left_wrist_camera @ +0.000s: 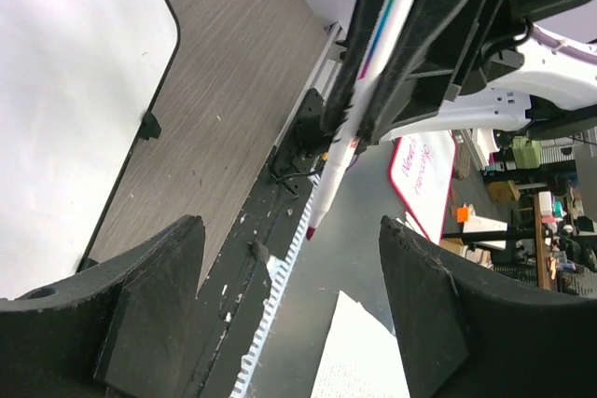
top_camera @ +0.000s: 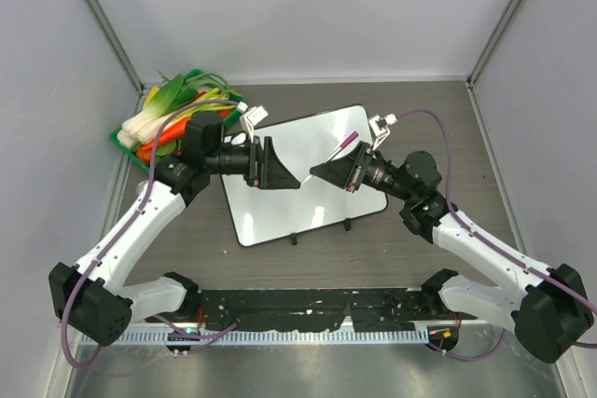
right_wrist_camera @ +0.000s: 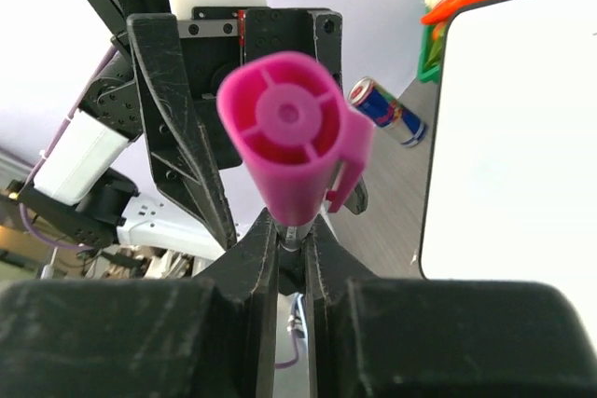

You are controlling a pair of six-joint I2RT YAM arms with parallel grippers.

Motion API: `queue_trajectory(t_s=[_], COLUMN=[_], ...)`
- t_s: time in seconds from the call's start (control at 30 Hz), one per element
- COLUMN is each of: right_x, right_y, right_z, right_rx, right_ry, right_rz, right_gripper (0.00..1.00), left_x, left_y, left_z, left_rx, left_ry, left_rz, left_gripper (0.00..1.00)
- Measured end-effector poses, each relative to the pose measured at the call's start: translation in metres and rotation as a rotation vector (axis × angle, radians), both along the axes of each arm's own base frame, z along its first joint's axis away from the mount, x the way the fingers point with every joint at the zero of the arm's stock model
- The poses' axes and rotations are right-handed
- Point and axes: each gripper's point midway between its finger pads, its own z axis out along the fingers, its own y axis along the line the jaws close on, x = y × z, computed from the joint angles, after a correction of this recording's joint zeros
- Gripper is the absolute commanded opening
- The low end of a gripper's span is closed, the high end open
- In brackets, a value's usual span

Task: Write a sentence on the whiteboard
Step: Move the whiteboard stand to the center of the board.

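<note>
The whiteboard (top_camera: 280,216) lies flat on the table under both grippers, and I see no sentence on its white surface. It also shows as a blank board (left_wrist_camera: 65,90) in the left wrist view and as a white board (right_wrist_camera: 522,137) at the right of the right wrist view. My right gripper (top_camera: 326,172) (right_wrist_camera: 291,230) is shut on a marker (top_camera: 347,144) above the board. The marker's pink cap (right_wrist_camera: 289,137) sits on its rear end, and its dark tip (left_wrist_camera: 311,228) is bare. My left gripper (top_camera: 284,177) (left_wrist_camera: 289,240) faces it, open, with nothing between its fingers.
A green tray of toy vegetables (top_camera: 177,114) stands at the back left, next to the board's corner. A drink can (right_wrist_camera: 387,111) stands on the table to the left of the board. A black rail (top_camera: 308,305) runs along the near edge between the arm bases.
</note>
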Motion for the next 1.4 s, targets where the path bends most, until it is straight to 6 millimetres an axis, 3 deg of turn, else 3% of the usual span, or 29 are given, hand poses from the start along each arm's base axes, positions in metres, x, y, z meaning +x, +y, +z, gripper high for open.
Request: queue_trajectory(t_s=[0.13, 0.37, 0.57, 0.83, 1.0, 1.17, 1.4], right_x=[0.002, 0.013, 0.017, 0.019, 0.015, 0.004, -0.017], right_y=[-0.009, -0.016, -0.03, -0.05, -0.061, -0.071, -0.087], right_z=[0.002, -0.019, -0.021, -0.016, -0.019, -0.022, -0.042], right_rx=[-0.015, -0.074, -0.098, -0.137, -0.173, -0.19, -0.257], right_ry=[-0.022, 0.035, 0.033, -0.015, -0.025, -0.029, 0.019], right_rz=[-0.063, -0.147, -0.235, -0.342, -0.38, -0.39, -0.389], right_gripper=[0.01, 0.01, 0.01, 0.02, 0.01, 0.01, 0.02], left_x=[0.004, 0.012, 0.016, 0.023, 0.022, 0.011, -0.008], left_y=[-0.003, -0.007, -0.005, 0.017, 0.036, 0.056, 0.075], left_z=[-0.004, -0.011, -0.01, -0.019, -0.022, -0.057, -0.115], left_rx=[0.001, 0.01, 0.026, 0.141, 0.18, 0.212, 0.259], left_ry=[0.015, 0.036, -0.003, -0.075, -0.113, -0.03, 0.15], left_rz=[-0.001, -0.005, 0.012, 0.147, 0.266, 0.396, 0.525], left_gripper=[0.78, 0.78, 0.79, 0.84, 0.95, 1.0, 1.0])
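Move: The whiteboard's middle lies about 14 cm ahead of my empty left hand, 3 cm to its right and some 27 cm below; its near left corner is about 5 cm back and 11 cm left, and its left black foot 3 cm back and 1 cm right. From my right hand, already pinching the marker, the board's middle is roughly 12 cm ahead, 4 cm left and 28 cm below, and its right black foot 1 cm back and 7 cm right. I part my hands over the board. My left hand edges forward briefly, then sweeps left some 7 cm and drops about 11 cm towards the near left corner, swinging about 30 degrees counter-clockwise while its fingers open fully. My right hand carries the marker about 9 cm right and 4 cm down, turning clockwise some 20 degrees and keeping its pinch. ##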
